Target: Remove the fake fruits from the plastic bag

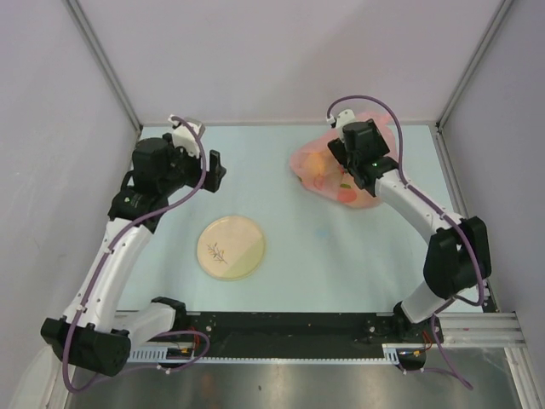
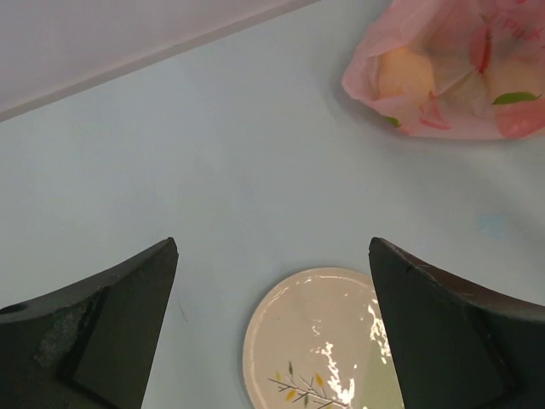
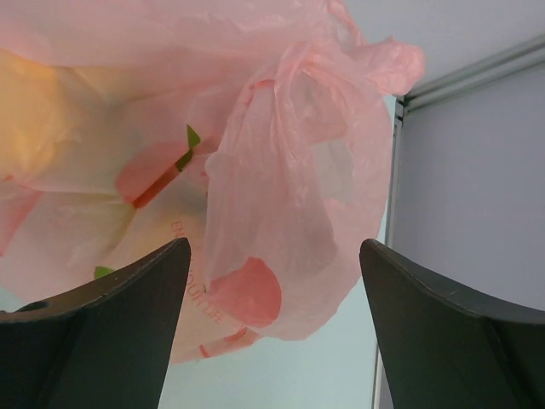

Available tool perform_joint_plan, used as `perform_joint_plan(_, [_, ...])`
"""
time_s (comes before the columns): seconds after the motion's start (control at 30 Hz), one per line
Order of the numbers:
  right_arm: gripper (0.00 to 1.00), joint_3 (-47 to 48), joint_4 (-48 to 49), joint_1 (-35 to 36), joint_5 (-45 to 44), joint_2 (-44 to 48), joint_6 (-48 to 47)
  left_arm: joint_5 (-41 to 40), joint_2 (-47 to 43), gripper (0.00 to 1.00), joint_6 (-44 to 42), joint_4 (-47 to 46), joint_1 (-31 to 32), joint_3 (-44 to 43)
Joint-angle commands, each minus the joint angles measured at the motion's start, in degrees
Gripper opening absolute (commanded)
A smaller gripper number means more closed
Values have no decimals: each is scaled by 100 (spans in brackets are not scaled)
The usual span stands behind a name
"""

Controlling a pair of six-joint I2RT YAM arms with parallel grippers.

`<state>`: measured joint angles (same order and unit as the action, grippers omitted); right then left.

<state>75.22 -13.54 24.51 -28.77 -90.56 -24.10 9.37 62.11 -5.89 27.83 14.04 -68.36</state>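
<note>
The pink plastic bag (image 1: 317, 164) lies at the back right of the table, crumpled and translucent. Fake fruits show through it as yellow and red shapes (image 1: 347, 193); in the left wrist view a pale yellow one (image 2: 404, 73) sits at the bag's (image 2: 460, 77) left end. My right gripper (image 1: 356, 177) hovers over the bag. In the right wrist view it (image 3: 274, 256) is open, and a loose fold of the bag (image 3: 289, 196) hangs between the spread fingers without being pinched. My left gripper (image 1: 218, 173) is open and holds nothing, to the left of the bag and above the plate (image 2: 315, 341).
A round cream plate (image 1: 230, 247) with a sprig drawing lies at the table's front left. White walls and a metal frame close the back and sides, and the corner post (image 3: 400, 256) stands just right of the bag.
</note>
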Motion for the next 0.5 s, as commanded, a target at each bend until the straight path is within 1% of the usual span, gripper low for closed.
perform_joint_plan(0.0, [85, 318, 640, -174, -445, -329, -139, 803, -208, 100, 815, -479, -174, 138])
perform_joint_plan(0.07, [84, 387, 896, -262, -698, -523, -183, 865, -155, 99, 1053, -559, -226, 165])
perform_joint_plan(0.13, [83, 484, 1098, -324, -595, -813, -209, 996, -129, 99, 1081, -577, -279, 156])
perform_joint_plan(0.17, [81, 537, 1291, -342, -586, -918, -262, 1041, -103, 99, 1003, -595, -279, 173])
perform_joint_plan(0.2, [76, 572, 1484, -342, -585, -1076, -323, 1076, -67, 98, 976, -604, -262, 200])
perform_joint_plan(0.23, [56, 607, 1599, -342, -612, -1164, -463, 1067, -24, 98, 984, -595, -262, 191])
perform_joint_plan(0.3, [30, 932, 1618, -281, -560, -1270, -543, 1076, 134, 98, 1098, -525, -262, 121])
perform_joint_plan(0.33, [4, 1072, 1539, -246, -376, -1288, -535, 1137, 170, 98, 1160, -551, -262, 121])
perform_joint_plan(0.37, [0, 1352, 1304, -193, -270, -1271, -474, 1146, 196, 98, 1169, -568, -262, 130])
perform_joint_plan(0.4, [0, 1546, 1014, -36, -139, -1245, -377, 1138, 231, 98, 1187, -612, -270, 165])
perform_joint_plan(0.43, [0, 1722, 724, 53, 272, -1157, -246, 1103, 258, 98, 1195, -639, -271, 182])
perform_joint_plan(0.47, [0, 1907, 199, 167, 467, -1087, 95, 989, 284, 98, 1213, -648, -262, 182])
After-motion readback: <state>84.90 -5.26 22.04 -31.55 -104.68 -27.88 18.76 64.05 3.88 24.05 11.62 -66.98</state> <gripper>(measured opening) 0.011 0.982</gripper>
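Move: Ahead of the right hand, about 7 cm out, 1 cm right and 2 cm lower, stands the gathered upper fold of the plastic bag. The bag's body, on the table, lies level with the hand, roughly 4 cm left and 18 cm below; the yellow fruit inside it is some 11 cm left and 2 cm farther out than the hand, about as low. From the left hand the fold is about 19 cm ahead, 39 cm right and 9 cm lower. Reaching forward about 7 cm into the bag's gathered fold, the right hand dips a couple of centimetres and drifts right with its fingers open, then shuts them fully and pinches the plastic. With the fingers closing it starts easing up and left. The left hand, open and empty, slides some 2 cm right and rolls about 10 degrees, left side down. ##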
